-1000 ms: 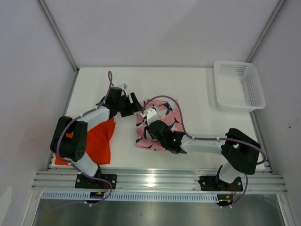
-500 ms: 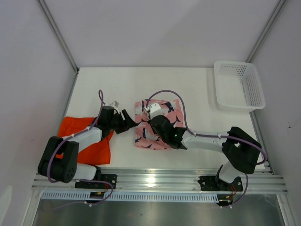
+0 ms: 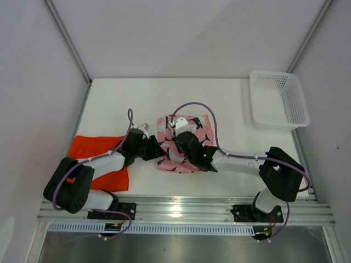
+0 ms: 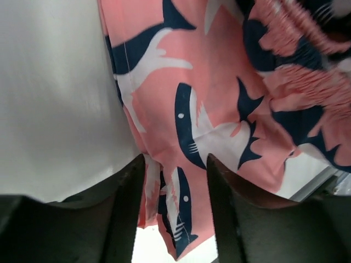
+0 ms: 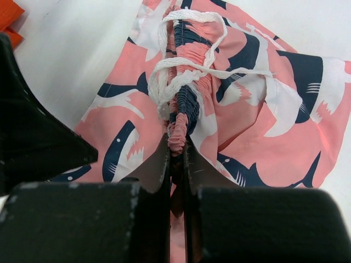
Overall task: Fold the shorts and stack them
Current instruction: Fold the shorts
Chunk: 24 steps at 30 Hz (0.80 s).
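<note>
The pink shorts [image 3: 200,125] with the navy-and-white fish print lie bunched at mid-table. My right gripper [image 3: 174,143] is shut on their gathered waistband [image 5: 184,104], just below the white drawstring [image 5: 181,71]; in the right wrist view the gripper [image 5: 178,147] pinches the ruffled band. My left gripper [image 3: 160,149] sits at the shorts' left edge. In the left wrist view the gripper [image 4: 175,161] stands open, its jaws apart, with a hem of the pink shorts [image 4: 219,98] hanging between them. The orange shorts [image 3: 90,147] lie flat at the left, partly under the left arm.
A white mesh basket [image 3: 255,104] stands at the back right corner of the white table [image 3: 219,98]. Metal rails run along the near edge, and walls close in the left and right sides.
My left gripper has moved toward the near edge along the pink shorts' left side, and its jaws have narrowed around the hem. The right gripper shifted slightly back, still gripping the waistband.
</note>
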{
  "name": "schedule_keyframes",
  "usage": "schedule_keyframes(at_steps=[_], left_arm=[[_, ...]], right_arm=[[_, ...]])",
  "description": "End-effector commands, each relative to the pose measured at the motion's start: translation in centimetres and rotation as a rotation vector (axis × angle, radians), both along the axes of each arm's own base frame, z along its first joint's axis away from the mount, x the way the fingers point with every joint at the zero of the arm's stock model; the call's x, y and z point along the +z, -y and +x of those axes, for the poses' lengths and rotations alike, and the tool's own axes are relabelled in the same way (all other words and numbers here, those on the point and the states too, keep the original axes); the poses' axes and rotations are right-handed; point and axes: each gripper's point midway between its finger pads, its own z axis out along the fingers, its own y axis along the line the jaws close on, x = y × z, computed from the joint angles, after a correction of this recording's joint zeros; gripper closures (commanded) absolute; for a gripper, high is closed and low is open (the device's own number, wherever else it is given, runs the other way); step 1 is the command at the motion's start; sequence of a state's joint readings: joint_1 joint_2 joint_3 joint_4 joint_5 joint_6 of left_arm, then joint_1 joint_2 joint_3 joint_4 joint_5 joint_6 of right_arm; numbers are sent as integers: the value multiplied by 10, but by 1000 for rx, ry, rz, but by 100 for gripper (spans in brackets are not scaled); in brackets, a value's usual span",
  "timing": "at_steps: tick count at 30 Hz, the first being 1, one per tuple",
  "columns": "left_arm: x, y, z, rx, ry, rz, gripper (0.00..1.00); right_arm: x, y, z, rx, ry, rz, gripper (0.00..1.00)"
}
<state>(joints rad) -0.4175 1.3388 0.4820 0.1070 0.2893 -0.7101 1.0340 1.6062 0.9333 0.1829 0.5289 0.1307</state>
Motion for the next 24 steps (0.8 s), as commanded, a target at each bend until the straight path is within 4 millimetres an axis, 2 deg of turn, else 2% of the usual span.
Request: schedule_keyframes(at_steps=[1, 5, 12, 20, 24], left_arm=[[-13, 3, 1, 17, -5, 34, 50], [-32, 5, 0, 9, -47, 40, 57], [-44, 17, -4, -9, -57, 55, 68], [-43, 19, -4, -6, -39, 92, 72], [-45, 19, -6, -8, -44, 96, 72]], right_arm=[[22, -10, 7, -14, 31, 65, 100], [23, -10, 7, -12, 29, 70, 100], [29, -13, 10, -20, 39, 81, 100], [50, -18, 19, -35, 71, 88, 100], [51, -23, 15, -17, 67, 101, 100]])
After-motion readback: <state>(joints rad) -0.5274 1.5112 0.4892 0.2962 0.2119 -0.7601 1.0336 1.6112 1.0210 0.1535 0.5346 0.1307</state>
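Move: The left hand's half-open fingers are over the near left side of the pink shorts: the cloth they go for is about 3 cm to the right, 1 cm ahead and 3 cm below. The waistband in the right gripper is some 7 cm ahead, 6 cm right and 6 cm above the left hand; the folded orange shorts lie about 21 cm left and 5 cm back. From the right hand, the target cloth is roughly 6 cm back, 3 cm left and 9 cm below. Down first, then rightward, the left hand sinks about 2.5 cm onto the near left side of the pink shorts and slides in some 3 cm, its fingers closing steadily until they pinch a fold of cloth. The right hand keeps its shut grip on the waistband, holds still at first, then lifts it about 3 cm, drifting slightly left and forward. ##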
